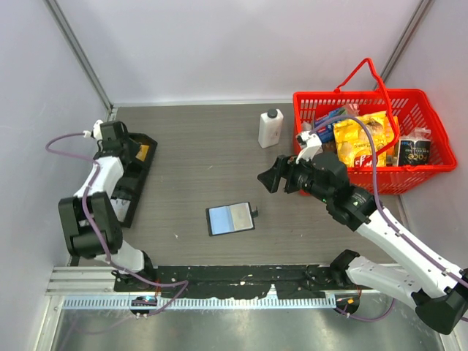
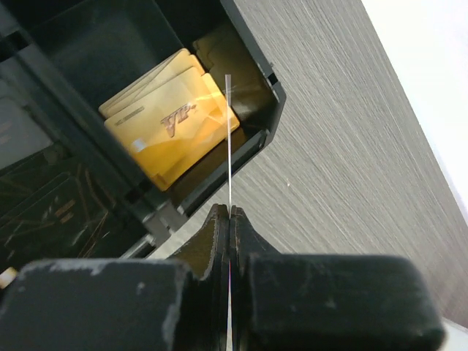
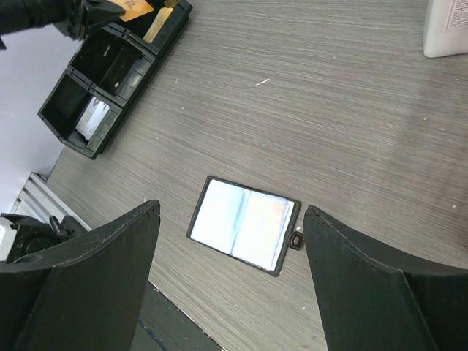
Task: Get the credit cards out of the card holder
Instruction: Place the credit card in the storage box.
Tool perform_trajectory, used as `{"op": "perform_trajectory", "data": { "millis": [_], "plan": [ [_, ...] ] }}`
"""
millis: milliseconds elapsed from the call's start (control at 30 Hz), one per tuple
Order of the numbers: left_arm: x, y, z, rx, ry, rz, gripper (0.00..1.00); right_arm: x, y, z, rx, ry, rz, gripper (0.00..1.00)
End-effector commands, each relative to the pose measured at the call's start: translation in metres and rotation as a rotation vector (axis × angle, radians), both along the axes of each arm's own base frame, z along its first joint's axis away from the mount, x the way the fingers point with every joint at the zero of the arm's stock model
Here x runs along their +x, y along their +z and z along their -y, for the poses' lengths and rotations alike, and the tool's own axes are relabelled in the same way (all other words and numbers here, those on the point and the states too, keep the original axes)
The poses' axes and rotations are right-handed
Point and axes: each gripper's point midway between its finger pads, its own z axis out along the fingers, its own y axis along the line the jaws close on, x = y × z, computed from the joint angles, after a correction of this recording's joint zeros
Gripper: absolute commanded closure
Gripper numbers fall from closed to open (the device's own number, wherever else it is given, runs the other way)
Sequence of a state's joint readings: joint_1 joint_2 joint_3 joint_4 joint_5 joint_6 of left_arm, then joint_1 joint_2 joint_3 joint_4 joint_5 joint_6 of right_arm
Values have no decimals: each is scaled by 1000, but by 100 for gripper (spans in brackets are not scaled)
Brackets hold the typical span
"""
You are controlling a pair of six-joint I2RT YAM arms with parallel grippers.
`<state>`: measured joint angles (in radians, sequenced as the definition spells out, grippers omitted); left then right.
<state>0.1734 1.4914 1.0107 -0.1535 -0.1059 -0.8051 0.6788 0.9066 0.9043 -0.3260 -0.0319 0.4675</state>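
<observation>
The card holder (image 1: 231, 218) lies open and flat on the table's middle, with a pale blue face showing in the left half, a pale beige one in the right, and a small snap tab (image 3: 295, 239) on its right edge. My right gripper (image 1: 266, 178) hovers open above and to the right of it; in the right wrist view the holder (image 3: 243, 224) sits between the spread fingers (image 3: 102, 270), untouched. At the far left, my left gripper (image 2: 229, 211) is shut on a thin credit card (image 2: 229, 139) seen edge-on, over a tray compartment that holds yellowish-orange cards (image 2: 172, 124).
A black compartment tray (image 1: 139, 172) lies along the table's left side. A white bottle (image 1: 270, 128) stands at the back, next to a red basket (image 1: 417, 178) full of packets on the right.
</observation>
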Motion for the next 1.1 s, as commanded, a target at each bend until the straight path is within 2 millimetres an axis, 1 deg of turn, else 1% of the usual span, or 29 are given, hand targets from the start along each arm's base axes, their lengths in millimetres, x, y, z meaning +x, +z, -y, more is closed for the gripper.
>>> {"op": "perform_trajectory", "data": {
  "millis": [0,133,233,267,300,333,367,400,500,533,567,600,700,733,800,833,933,1000,1033,1067],
  "plan": [
    [27,2,-3,-55,-14,-31,100,-2,15,8,-34,13,73,17],
    [42,-7,-6,-83,-1,-54,100,-2,13,11,-63,10,81,17],
    [47,-15,-3,-121,-5,-76,100,0,13,13,-76,6,85,16],
    [47,-19,-2,-126,-5,-87,98,0,13,12,-79,9,86,17],
    [47,-24,-3,-128,-3,-104,93,0,12,12,-84,9,86,17],
    [47,-25,-4,-130,-1,-116,86,1,12,12,-86,10,88,17],
    [46,-28,-4,-132,-1,-131,77,1,11,13,-87,8,86,17],
    [44,-28,-5,-129,-7,-145,68,1,11,12,-89,10,86,17],
    [39,-22,-5,-104,-24,-151,45,1,11,13,-89,9,86,17],
    [37,-17,-5,-94,-31,-142,37,0,11,13,-90,11,87,17],
    [35,-12,-6,-83,-35,-135,25,0,11,13,-91,10,89,17],
    [33,-8,-6,-75,-37,-129,18,0,10,14,-90,9,87,17],
    [23,10,-7,-32,-56,-107,4,-2,11,15,-89,9,92,17],
    [19,19,-6,-21,-63,-96,0,2,12,20,-100,-24,103,17],
    [11,35,-5,9,-80,-78,0,3,12,22,-104,-32,107,17],
    [5,49,-4,28,-93,-56,0,3,13,23,-104,-34,114,17],
    [-13,75,1,67,-130,-25,0,4,16,26,-112,-48,126,16],
    [-28,95,4,104,-166,1,0,3,18,25,-113,-35,138,15],
    [-37,108,13,115,-218,26,0,3,19,25,-111,-35,140,11],
    [-46,120,16,140,-247,50,0,4,21,24,-105,-35,151,10]
  ]
}}
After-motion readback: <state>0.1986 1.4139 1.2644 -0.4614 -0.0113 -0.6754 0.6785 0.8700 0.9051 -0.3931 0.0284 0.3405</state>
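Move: Ahead of the left hand, which holds a card, the far compartment of the storage box with its yellow cards lies about 8 cm out, 3 cm left and 10 cm below. The box's middle compartment is about 1 cm back, 7 cm left. The open card holder is some 19 cm back and 30 cm right, on the table. From the right hand, the far compartment lies about 20 cm ahead, 44 cm left and 22 cm lower. Easing forward and down about 4 cm each way, the left hand brings its card to the storage box's far compartment, the fingers tipping down some 10 degrees. At the low point the fingers open wide and let go; the hand then rises about 12 cm, drawing back roughly 5 cm, clear of the box. ##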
